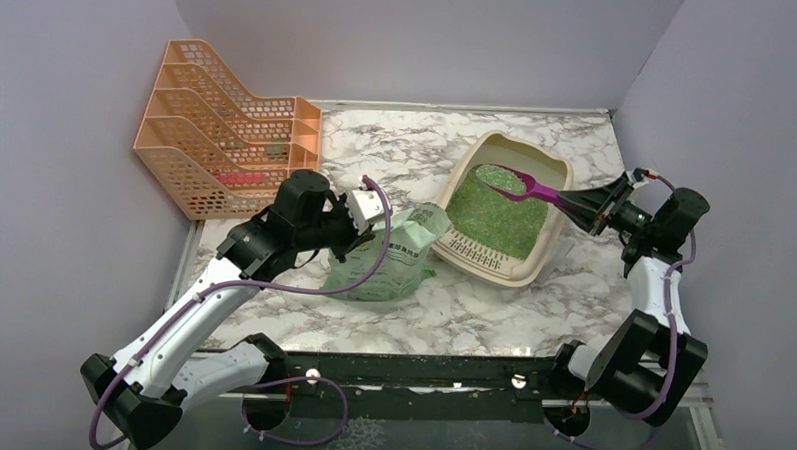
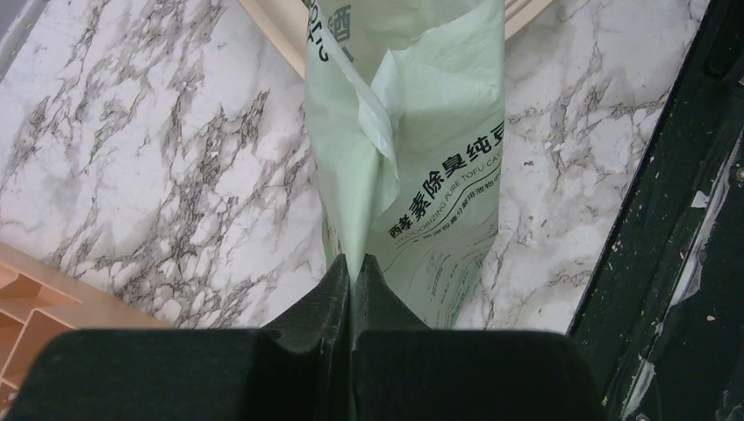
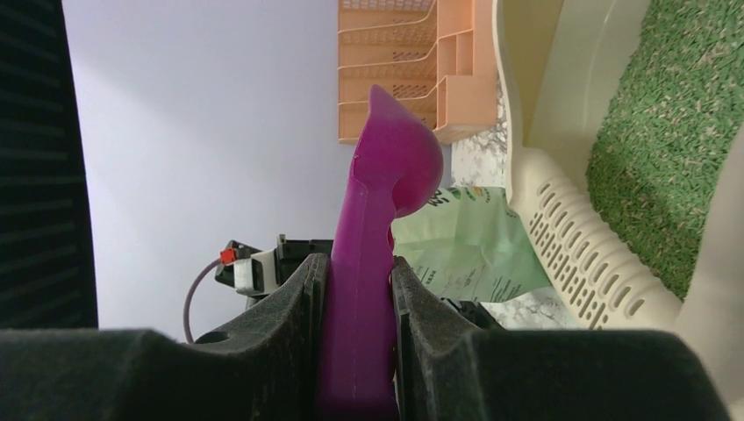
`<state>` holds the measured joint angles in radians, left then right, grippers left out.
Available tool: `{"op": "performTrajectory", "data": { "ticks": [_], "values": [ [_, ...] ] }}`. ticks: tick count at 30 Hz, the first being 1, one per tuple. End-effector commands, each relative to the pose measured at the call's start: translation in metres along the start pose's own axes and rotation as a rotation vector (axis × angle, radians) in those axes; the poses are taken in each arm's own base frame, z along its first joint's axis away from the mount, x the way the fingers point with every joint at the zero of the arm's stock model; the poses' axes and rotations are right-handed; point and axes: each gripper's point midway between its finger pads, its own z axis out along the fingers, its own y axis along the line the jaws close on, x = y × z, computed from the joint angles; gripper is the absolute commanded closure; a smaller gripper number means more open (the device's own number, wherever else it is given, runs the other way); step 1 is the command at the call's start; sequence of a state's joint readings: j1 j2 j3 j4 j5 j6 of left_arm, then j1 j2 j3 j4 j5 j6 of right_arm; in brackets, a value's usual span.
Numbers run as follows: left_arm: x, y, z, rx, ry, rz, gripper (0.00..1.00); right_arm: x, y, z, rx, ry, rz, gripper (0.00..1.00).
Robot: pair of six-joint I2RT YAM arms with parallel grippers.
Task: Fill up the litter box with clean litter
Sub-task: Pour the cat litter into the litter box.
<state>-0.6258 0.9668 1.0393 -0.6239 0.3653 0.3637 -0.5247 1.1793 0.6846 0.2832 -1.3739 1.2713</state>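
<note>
The beige litter box (image 1: 551, 240) sits right of centre on the marble table, its slotted lip (image 3: 570, 250) toward the arms. A layer of green clean litter (image 1: 497, 216) covers its floor. A soft green bag (image 1: 405, 255) with dark print is held upright just left of the box. My left gripper (image 2: 354, 260) is shut on a fold of that bag (image 2: 421, 140). My right gripper (image 3: 360, 267) is shut on the handle of a magenta scoop (image 3: 386, 175). The scoop's head (image 1: 508, 181) hangs over the litter at the box's far end.
An orange mesh file rack (image 1: 228, 129) stands at the table's back left against the wall. Purple-grey walls close in the left, back and right sides. A black rail (image 2: 676, 263) runs along the near table edge beside the bag.
</note>
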Motion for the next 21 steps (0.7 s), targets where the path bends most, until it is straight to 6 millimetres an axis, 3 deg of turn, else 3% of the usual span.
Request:
{"op": "performTrajectory", "data": {
  "ticks": [1, 4, 15, 21],
  "values": [
    [-0.044, 0.012, -0.022, -0.076, -0.137, 0.065, 1.0, -0.008, -0.012, -0.002, 0.016, -0.028, -0.046, 0.99],
    [-0.046, 0.016, -0.025, -0.099, -0.142, 0.065, 0.98, -0.016, -0.023, -0.001, 0.065, -0.073, -0.047, 0.99],
    [-0.061, 0.026, -0.038, -0.172, -0.19, 0.07, 0.59, -0.035, -0.043, -0.006, 0.233, -0.227, -0.093, 0.99],
    [-0.067, 0.03, -0.042, -0.196, -0.213, 0.069, 0.45, -0.05, -0.047, -0.011, 0.324, -0.315, -0.135, 0.99]
  ]
}}
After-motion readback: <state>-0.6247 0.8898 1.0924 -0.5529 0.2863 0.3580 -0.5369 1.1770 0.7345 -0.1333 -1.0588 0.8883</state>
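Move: Just ahead and to the right of the right hand's grip, the scoop's bowl hangs about 10 cm forward and 12 cm left of that hand. The litter box's middle is some 7 cm ahead, 10 cm left and 17 cm below. The cat litter bag stands roughly 34 cm left of the hand and 5 cm back. From the left hand, pinching its upper edge, the bag's middle is about 5 cm right, 2 cm ahead and 12 cm down; the litter box is 15 cm ahead, 29 cm right. Lowering the held scoop over the litter box, the right hand sinks about 5 cm while easing right and slightly forward, tipping the scoop's bowl down and swinging it clockwise, each by some 15 degrees, its grip kept. The left hand opens, lets go of the cat litter bag's edge and then rises about 6 cm clear, tilting a little more downward. ##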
